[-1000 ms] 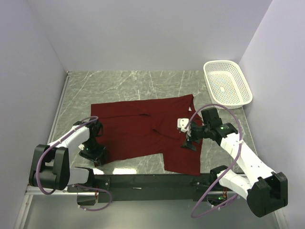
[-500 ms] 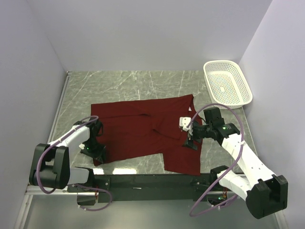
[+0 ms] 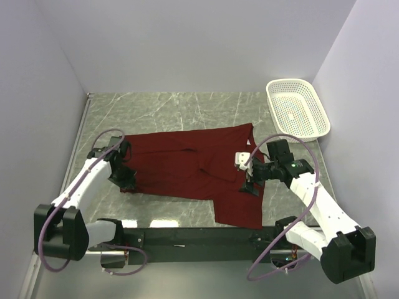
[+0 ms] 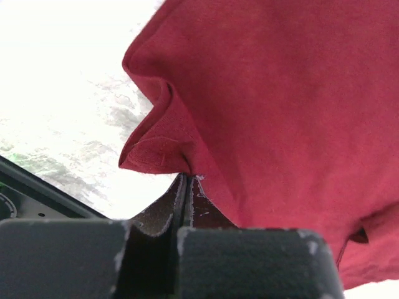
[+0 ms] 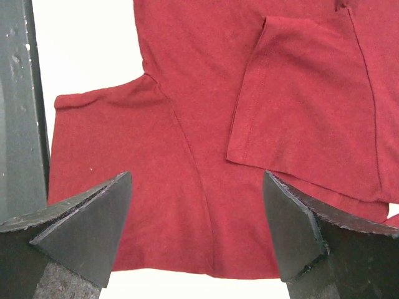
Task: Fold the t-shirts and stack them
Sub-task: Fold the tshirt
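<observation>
The dark red t-shirt (image 3: 181,165) lies spread across the marble table, its body running left and a sleeve part (image 3: 240,208) reaching toward the near edge. My left gripper (image 3: 126,182) is shut on the t-shirt's near left corner. In the left wrist view the gripper (image 4: 187,179) pinches a puckered hem, and the cloth (image 4: 280,93) hangs off it. My right gripper (image 3: 249,185) hovers open over the t-shirt's right side. In the right wrist view its fingers (image 5: 93,224) stand wide apart above flat fabric (image 5: 187,174), beside a folded sleeve edge (image 5: 299,106).
A white perforated basket (image 3: 298,107) stands at the back right corner. White walls close in the table on the left, back and right. The black base rail (image 3: 199,237) runs along the near edge, between the two arm bases.
My left gripper has shut on the t-shirt's near left corner and drawn it away from the near edge, toward the back. The right arm has barely moved.
</observation>
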Available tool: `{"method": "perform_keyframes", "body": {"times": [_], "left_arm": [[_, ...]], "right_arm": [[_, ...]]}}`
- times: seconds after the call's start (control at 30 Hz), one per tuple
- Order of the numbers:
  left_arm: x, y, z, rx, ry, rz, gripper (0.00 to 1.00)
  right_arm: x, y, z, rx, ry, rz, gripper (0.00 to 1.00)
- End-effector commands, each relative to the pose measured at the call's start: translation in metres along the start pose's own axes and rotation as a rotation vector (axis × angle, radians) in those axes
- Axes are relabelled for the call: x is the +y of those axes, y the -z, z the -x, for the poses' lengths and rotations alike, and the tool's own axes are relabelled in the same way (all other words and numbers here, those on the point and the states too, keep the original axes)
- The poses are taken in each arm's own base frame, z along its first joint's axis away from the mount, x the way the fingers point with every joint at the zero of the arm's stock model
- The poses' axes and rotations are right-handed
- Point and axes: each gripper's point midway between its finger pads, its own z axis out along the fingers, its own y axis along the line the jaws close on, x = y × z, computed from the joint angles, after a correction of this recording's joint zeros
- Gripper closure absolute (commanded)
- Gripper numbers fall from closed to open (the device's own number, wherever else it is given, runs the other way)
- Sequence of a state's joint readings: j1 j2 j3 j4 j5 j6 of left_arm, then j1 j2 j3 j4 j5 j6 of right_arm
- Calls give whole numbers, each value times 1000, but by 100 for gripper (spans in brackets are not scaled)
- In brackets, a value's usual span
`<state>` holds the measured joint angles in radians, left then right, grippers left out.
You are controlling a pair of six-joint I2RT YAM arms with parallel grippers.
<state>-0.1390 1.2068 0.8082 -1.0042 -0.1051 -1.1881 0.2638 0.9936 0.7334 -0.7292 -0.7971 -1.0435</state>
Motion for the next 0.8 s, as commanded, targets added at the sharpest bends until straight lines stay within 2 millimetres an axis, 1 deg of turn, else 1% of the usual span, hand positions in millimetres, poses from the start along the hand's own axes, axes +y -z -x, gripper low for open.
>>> {"method": "perform_keyframes", "body": {"times": [0.0,0.07,0.13,0.17,0.3,0.33,0.37,0.4,0.47,0.5,0.57,0.6,0.63,0.7,0.73,0.77], "left_arm": [[4,13,4,-22,-54,-13,99],[3,14,3,-15,-63,-19,99],[0,16,6,-28,-60,-31,99],[-3,17,8,-34,-63,-41,100],[-24,27,23,-60,-68,-97,100],[-28,29,26,-65,-69,-111,100],[-32,31,28,-70,-83,-123,100],[-38,34,32,-74,-81,-132,99],[-44,37,36,-79,-95,-149,100],[-48,39,39,-77,-93,-155,100],[-51,40,42,-81,-102,-163,100],[-54,42,44,-82,-105,-169,99],[-55,43,46,-84,-103,-173,100],[-56,45,49,-86,-105,-181,100],[-56,45,48,-81,-106,-188,100],[-56,47,49,-85,-105,-198,100]], "right_arm": [[-9,9,14,-10,52,-1,9],[-7,11,13,5,55,8,9],[-4,11,7,33,65,32,9],[-4,12,8,38,72,37,9],[6,9,-1,75,77,120,11],[14,9,-4,88,65,153,11],[16,9,-8,105,69,173,11],[24,4,-12,125,79,216,12],[30,0,-20,164,97,246,12],[38,-5,-28,205,114,279,13],[41,-12,-33,239,144,289,13],[44,-13,-39,272,154,297,13],[50,-18,-40,284,181,318,13],[56,-21,-47,326,187,336,14],[60,-24,-47,334,209,351,14],[64,-24,-53,354,207,365,14]]}}
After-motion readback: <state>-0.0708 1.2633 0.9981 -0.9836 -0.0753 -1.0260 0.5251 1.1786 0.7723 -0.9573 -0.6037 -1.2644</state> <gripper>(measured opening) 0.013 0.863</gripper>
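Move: The left hand holds the near-left hem corner of the t-shirt just off the table; the shirt's far-left corner lies about 18 cm ahead, 3 cm to its left and 6 cm below, with the folded-over far strip some 15 cm ahead and 8 cm to the right. The open right hand hangs over the shirt's shoulder: the near sleeve's end lies roughly 12 cm back, 1 cm left and 12 cm below, the folded far sleeve 7 cm ahead and 9 cm left. With its fingers kept shut on the hem corner, the left hand lingers a moment, rising barely a centimetre, then carries it forward about 5 cm and on up by some 4 cm towards the far edge, the fingertips swinging slightly forward. The right hand, after a short hover, heads back and down, about 5.5 cm each way, towards the near sleeve's end, turning some 20 degrees counter-clockwise while its left-pointing fingers tip further down and stay wide open. ##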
